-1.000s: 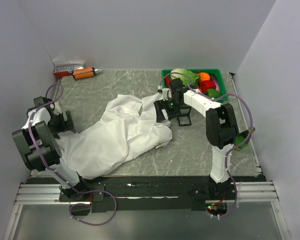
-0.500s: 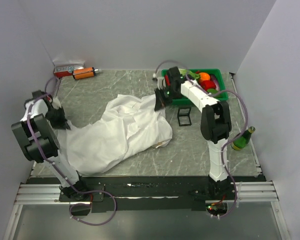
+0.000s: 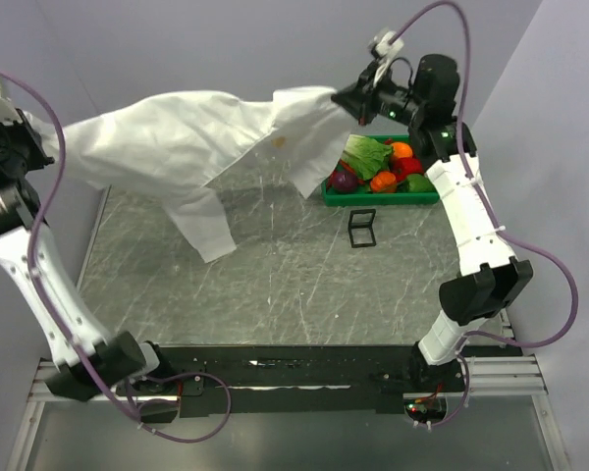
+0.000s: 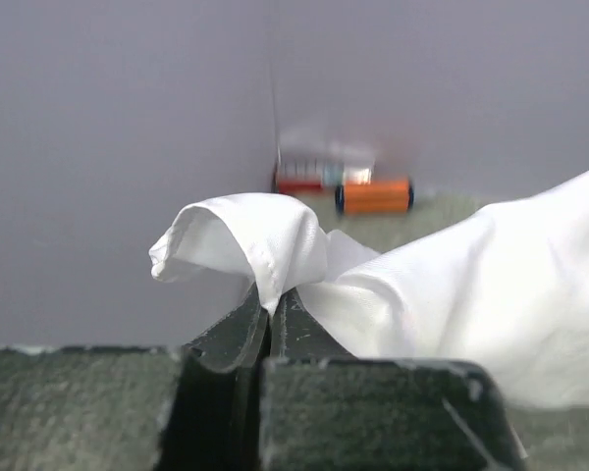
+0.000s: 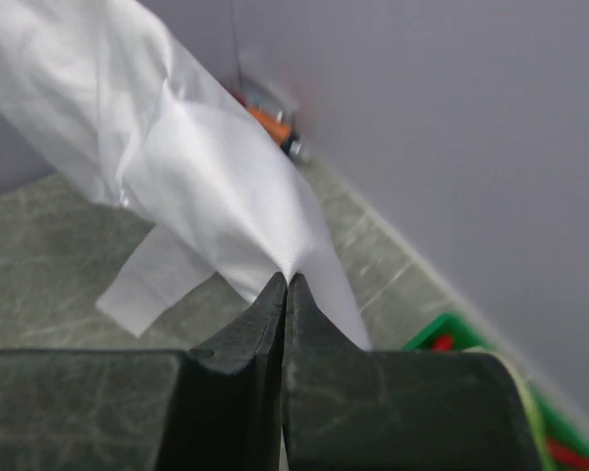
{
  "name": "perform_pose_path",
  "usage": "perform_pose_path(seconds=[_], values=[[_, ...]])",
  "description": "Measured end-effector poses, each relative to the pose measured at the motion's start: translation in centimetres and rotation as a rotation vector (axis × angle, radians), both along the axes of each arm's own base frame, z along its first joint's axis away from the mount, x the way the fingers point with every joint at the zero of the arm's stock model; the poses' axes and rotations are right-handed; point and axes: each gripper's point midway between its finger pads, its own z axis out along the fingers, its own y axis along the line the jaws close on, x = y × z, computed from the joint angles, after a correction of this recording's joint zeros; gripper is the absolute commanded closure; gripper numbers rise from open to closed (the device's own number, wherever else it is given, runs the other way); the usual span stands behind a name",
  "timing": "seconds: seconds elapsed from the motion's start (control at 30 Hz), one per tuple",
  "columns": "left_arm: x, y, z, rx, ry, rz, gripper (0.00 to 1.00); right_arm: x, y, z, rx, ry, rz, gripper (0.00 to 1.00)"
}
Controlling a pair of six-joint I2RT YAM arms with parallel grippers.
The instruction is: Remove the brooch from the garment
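Observation:
The garment, a white shirt (image 3: 191,132), hangs stretched in the air above the table between my two grippers. A tiny gold-tan spot, the brooch (image 3: 278,140), shows on the cloth right of the middle. My left gripper (image 3: 39,137) is raised at the far left and shut on one end of the shirt; in the left wrist view its tips (image 4: 272,300) pinch a fold of white cloth (image 4: 265,235). High at the back right, my right gripper (image 3: 348,98) is shut on the other end, its tips (image 5: 286,281) clamping the cloth (image 5: 206,167). A sleeve (image 3: 204,226) dangles down.
A green basket (image 3: 378,197) of vegetables stands at the back right, with a small black stand (image 3: 361,228) in front of it. An orange cylinder (image 4: 373,195) and a red-and-white box (image 4: 309,177) lie in the back left corner. Grey walls close in on three sides.
Both grippers shut on the shirt where it lay crumpled on the table, then both arms rose and spread apart. The shirt now hangs stretched in the air.

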Motion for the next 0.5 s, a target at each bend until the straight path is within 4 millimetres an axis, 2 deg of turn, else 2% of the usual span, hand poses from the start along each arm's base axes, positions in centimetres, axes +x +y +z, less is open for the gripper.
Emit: perform_pose_path(seconds=[0.07,0.13,0.17,0.2,0.23,0.27,0.3,0.37,0.43,0.5], values=[[-2.0,-1.5,3.7,0.063,-0.099,-0.004,0.99,-0.4,0.0,3.1,0.027,-0.086,0.004,1.00],[-3.8,-2.7,6.7,0.112,-0.175,-0.005,0.97,-1.0,0.2,5.0,0.043,-0.127,0.013,1.00],[-4.3,-3.1,7.5,0.127,-0.197,-0.004,0.91,-1.3,0.4,5.7,0.047,-0.142,0.022,1.00],[-4.8,-3.4,8.1,0.140,-0.216,-0.002,0.81,-1.7,0.6,6.2,0.048,-0.151,0.031,1.00],[-5.1,-3.5,8.1,0.147,-0.220,-0.003,0.79,-2.0,0.9,6.4,0.045,-0.158,0.042,1.00],[-5.1,-3.5,7.6,0.151,-0.209,-0.005,0.76,-2.6,1.3,6.4,0.038,-0.163,0.055,1.00],[-4.9,-3.4,6.7,0.149,-0.191,-0.007,0.63,-3.1,1.8,6.1,0.025,-0.161,0.070,1.00],[-4.2,-2.9,3.6,0.124,-0.131,-0.009,0.54,-4.3,3.0,4.6,0.001,-0.143,0.103,1.00],[-2.9,-2.1,-0.9,0.068,-0.044,-0.017,0.31,-5.9,4.4,1.7,-0.029,-0.079,0.146,1.00],[-1.5,-1.2,-6.1,-0.004,0.059,-0.020,0.23,-6.8,5.6,-1.5,-0.051,0.012,0.183,1.00]])
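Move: The garment already hangs high between both shut grippers. Its brooch lies about 9 cm left of the right hand, some 4 cm back and 10 cm lower; from the left hand it is roughly 34 cm right, 4 cm ahead and 10 cm below. On the table about 42 cm under the right hand, the vegetable tray stands 14 cm right and 4 cm ahead, the black stand 10 cm right and 10 cm back. The garment is swung up and drawn back: the left hand rises about 8 cm and back 5, then opens to roughly two thirds and lets go of its end, following the cloth down some 14 cm and slightly forward. The right gripper keeps its pinch, rising 6 cm, then sinking past its starting height while pulling back and left, turning slightly counter-clockwise. ##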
